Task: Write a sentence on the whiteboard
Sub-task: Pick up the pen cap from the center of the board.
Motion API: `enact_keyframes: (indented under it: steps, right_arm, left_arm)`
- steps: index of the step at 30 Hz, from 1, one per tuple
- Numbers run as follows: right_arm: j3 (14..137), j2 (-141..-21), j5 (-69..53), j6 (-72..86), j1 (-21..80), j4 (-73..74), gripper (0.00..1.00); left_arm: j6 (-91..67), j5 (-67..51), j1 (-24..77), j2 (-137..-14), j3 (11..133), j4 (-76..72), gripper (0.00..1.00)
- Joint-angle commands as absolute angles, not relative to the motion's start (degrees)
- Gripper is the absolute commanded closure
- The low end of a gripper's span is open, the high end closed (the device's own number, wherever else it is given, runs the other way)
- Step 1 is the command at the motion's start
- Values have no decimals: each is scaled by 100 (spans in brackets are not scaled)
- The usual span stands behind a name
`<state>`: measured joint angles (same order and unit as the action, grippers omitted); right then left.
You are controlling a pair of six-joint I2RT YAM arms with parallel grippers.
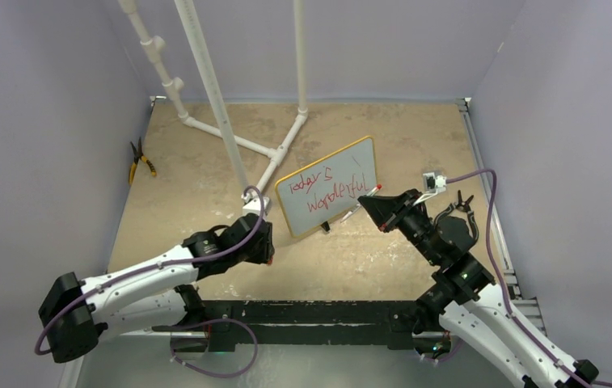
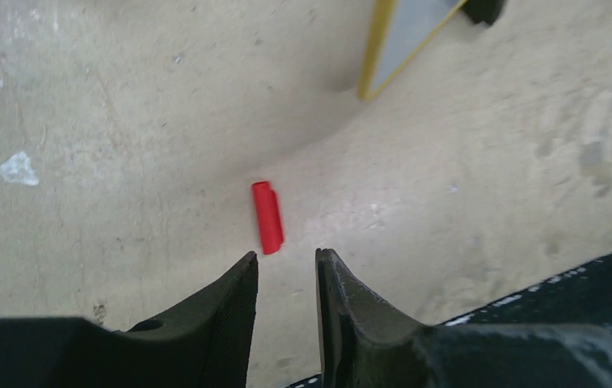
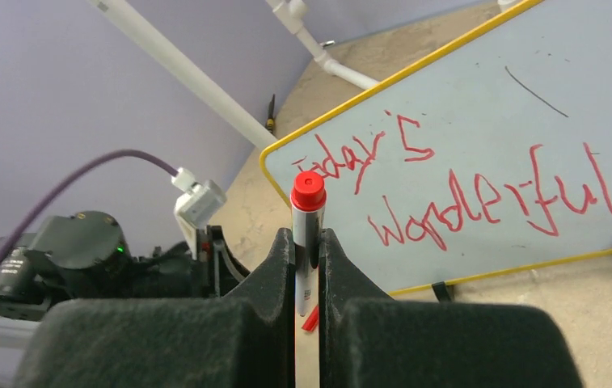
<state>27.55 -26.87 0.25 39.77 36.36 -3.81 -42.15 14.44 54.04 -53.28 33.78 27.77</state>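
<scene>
The whiteboard stands tilted on the tan table, yellow-framed, and fills the right wrist view. The sentence is in red on two lines and reads roughly "today's wonderful"; from above the sentence is also legible. My right gripper sits just right of the board, shut on a red marker held upright between the jaws. My left gripper hangs low over the table left of the board, open and empty. A red cap lies on the table just ahead of its fingertips. The board's yellow corner shows at the top.
A white pipe frame rises from the table behind the board. Yellow-handled pliers lie by the left wall. A black rail runs along the near edge. Purple walls close in the sides and back.
</scene>
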Motion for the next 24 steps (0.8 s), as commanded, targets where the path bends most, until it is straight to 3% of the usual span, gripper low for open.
enact_keyframes:
  steps: [1,17,24]
  right_arm:
    - [2958,-2538,416,3822,3647,-360,100]
    - [2883,-2466,420,3727,3642,-410,100]
    - [2857,-2547,352,3745,3647,-496,100]
  left_arm:
    - [-4400,1828,5400,-5862,3212,2830,70]
    - [-4346,1536,5397,-6666,2964,1895,64]
    - [-4299,1603,5397,-6860,2867,1869,68]
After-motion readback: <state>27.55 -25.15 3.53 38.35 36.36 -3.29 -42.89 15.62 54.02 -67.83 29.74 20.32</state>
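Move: The red pen cap lies about 8 cm below the left gripper and some 2 cm ahead, with next to no sideways offset. From that gripper, the whiteboard's middle is roughly 18 cm ahead, 14 cm to the right and 4 cm below; the near corner of the white pipe stand is about 17 cm ahead, 5 cm left, 7 cm below. From the right gripper, the cap is about 24 cm left, 2 cm back and 26 cm below. Bring the left gripper down about 7 cm over the pen cap, quickly for the first 5 or 6 cm, then easing off. Tip the fingers some 10 degrees steeper towards the board's surface underneath, and keep them partly open, stopping just short of the cap without closing. ##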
